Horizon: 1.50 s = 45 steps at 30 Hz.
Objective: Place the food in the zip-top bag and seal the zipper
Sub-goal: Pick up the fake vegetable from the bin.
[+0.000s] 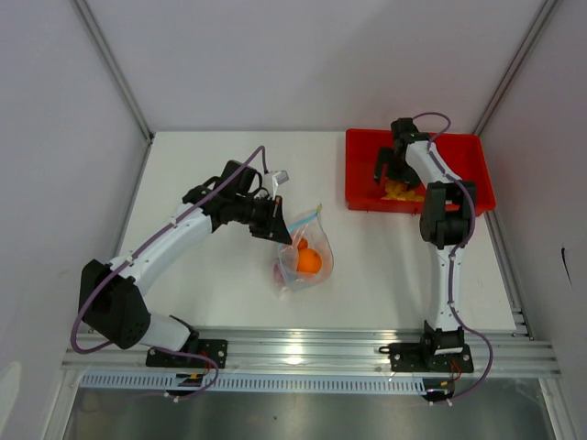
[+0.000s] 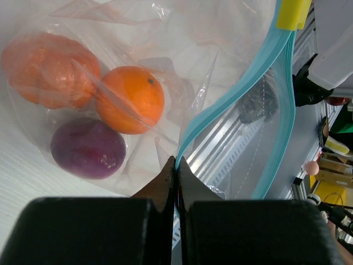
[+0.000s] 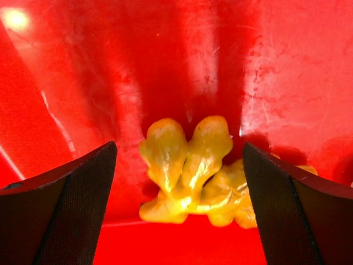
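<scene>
The clear zip-top bag lies at the middle of the table. Inside it are an orange ball, an orange pumpkin-like piece and a purple round piece. My left gripper is shut on the bag's mouth edge, pinching the light blue zipper. The mouth gapes to the right of the grip. In the red tray, my right gripper stands open and low. Yellow chunks lie between its fingers, which are not touching them.
The red tray sits at the back right of the table. A yellow slider rides on the zipper's far end. An aluminium rail runs along the near edge, and white walls enclose the table.
</scene>
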Each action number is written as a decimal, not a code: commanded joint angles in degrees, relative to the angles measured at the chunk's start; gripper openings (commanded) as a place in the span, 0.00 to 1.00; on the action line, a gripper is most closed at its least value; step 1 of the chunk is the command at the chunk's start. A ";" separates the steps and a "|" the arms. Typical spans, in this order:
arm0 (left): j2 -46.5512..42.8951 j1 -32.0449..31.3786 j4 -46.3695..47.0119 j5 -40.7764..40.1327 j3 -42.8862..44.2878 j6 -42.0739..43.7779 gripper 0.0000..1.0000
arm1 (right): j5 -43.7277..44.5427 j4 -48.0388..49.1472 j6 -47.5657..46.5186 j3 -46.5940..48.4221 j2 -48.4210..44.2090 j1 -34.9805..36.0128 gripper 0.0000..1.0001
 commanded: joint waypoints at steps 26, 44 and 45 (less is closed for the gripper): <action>-1.04 -0.14 0.07 1.30 2.34 -4.06 0.00 | -0.44 -4.42 5.24 12.29 -2.49 -0.97 0.00; 5.56 -0.14 2.87 9.20 4.63 -10.74 0.01 | -44.00 10.65 17.81 -3.25 -30.85 3.23 0.00; 5.91 -0.14 3.23 9.91 5.07 -11.26 0.00 | -46.31 12.61 19.30 -4.83 -32.45 4.12 0.00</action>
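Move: The yellow vegetable lies between and just under the right hand's open fingers, its middle about 2 cm right, 2 cm back and 2 cm below. The bin's near wall is some 7 cm back, on the hand's line, and its left wall about 14 cm to the left, level with it. A small pale food piece lies roughly 13 cm right and 4 cm back. For the left hand, holding the bag, the vegetable is about 32 cm right, 28 cm ahead and 17 cm below. The right fingers pinch the yellow vegetable, closing to about half open as the hand sinks and shifts right about a centimetre. Keeping that grip, the hand eases a little forward, then climbs fast some 25 cm and swings about 10 cm left, drawing slightly back, while the fingers tilt from downward towards left and forward by roughly 40 degrees. The left hand keeps its pinch on the bag, drifting some 2 cm right and tipping slightly. ##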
